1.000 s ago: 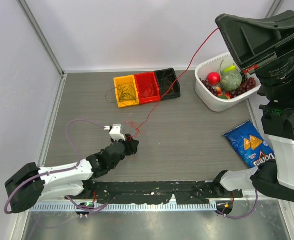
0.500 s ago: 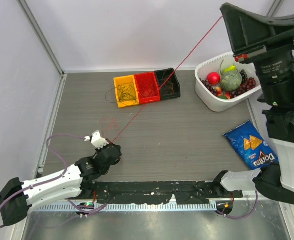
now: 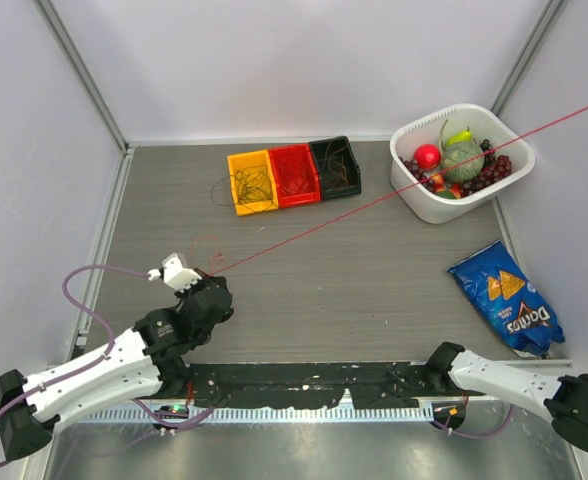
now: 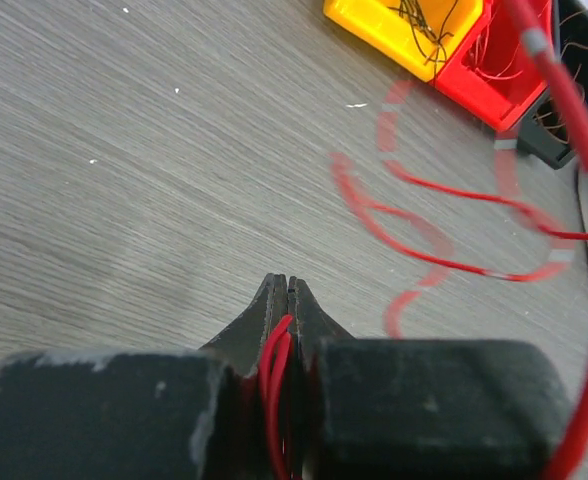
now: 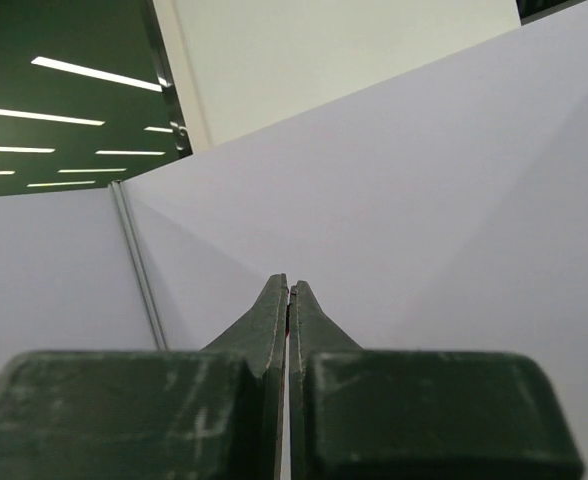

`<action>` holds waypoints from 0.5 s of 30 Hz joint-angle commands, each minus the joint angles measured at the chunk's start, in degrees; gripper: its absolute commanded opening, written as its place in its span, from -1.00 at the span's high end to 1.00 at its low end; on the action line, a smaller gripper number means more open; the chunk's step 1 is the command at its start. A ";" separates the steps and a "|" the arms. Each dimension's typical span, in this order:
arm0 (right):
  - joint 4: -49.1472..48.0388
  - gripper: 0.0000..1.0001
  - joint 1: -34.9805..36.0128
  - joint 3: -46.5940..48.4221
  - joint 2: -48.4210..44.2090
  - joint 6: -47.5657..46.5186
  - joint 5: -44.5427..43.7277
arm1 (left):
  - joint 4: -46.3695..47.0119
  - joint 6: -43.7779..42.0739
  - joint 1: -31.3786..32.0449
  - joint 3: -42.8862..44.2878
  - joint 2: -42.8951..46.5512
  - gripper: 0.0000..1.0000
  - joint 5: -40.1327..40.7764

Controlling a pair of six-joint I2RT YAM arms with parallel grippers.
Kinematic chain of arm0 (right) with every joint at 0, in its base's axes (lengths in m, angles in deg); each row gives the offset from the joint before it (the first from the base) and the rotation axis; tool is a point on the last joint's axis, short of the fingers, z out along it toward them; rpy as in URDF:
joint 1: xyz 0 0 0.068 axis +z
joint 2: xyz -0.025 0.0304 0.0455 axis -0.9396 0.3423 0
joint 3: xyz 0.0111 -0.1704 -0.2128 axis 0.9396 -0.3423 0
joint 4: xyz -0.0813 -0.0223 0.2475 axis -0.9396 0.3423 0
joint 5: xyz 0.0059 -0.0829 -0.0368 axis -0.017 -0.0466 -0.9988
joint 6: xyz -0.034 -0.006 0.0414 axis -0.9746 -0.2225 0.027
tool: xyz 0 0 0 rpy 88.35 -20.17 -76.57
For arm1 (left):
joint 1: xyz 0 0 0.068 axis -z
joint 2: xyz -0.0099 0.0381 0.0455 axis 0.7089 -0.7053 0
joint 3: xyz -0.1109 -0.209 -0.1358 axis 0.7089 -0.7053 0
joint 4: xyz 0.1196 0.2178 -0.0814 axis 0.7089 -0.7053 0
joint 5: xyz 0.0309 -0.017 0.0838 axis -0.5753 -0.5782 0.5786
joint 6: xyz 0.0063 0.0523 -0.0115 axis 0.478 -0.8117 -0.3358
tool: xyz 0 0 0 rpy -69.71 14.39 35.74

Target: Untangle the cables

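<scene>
A red cable [image 3: 394, 190] runs taut and straight across the table, from my left gripper [image 3: 217, 283] up to the right edge of the top view. In the left wrist view the left gripper [image 4: 287, 283] is shut on a doubled strand of that red cable [image 4: 277, 350]. Blurred red loops [image 4: 444, 265] hang just ahead of it. My right gripper [image 5: 289, 285] is raised high facing the wall. It is shut, with a sliver of red between its jaws. More cables lie in the yellow bin [image 3: 251, 180], the red bin [image 3: 294, 173] and the black bin [image 3: 335, 166].
A white basket [image 3: 421, 205] of fruit stands at the back right, under the stretched cable. A blue chips bag [image 3: 506, 298] lies at the right. Thin dark wires spill left of the yellow bin. Walls enclose the table on three sides.
My left gripper has shut on the red cable and pulled back toward the near left. The right arm has swung down and out to the right, drawing the cable straight.
</scene>
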 commanded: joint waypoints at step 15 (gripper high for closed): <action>1.15 0.99 -0.17 -25.63 -4.74 8.21 -1.45 | -11.73 -14.93 -0.99 7.47 3.52 -0.68 -18.57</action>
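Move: The red bin lies about 33 cm ahead of the right hand, 31 cm to its left and nearly 70 cm below; from that hand the black bin is some 34 cm ahead and 22 cm left, the white basket some 36 cm ahead and 7 cm right. From the left hand, the red bin is about 24 cm ahead, 17 cm right and 10 cm lower, with the yellow bin 22 cm ahead and 8 cm right. The red cable runs taut between both hands. The left hand opens its shut fingers wide to free its end of the taut red cable, easing about 4 cm back and to the right with a slight dip while turning some 20 degrees clockwise. The right hand keeps its fingers shut on the other end and, after a brief settling, swoops down about 15 cm while going some 9 cm forward and 10 cm left towards the red bin, its raised fingertips tipping down by roughly 20 degrees. ##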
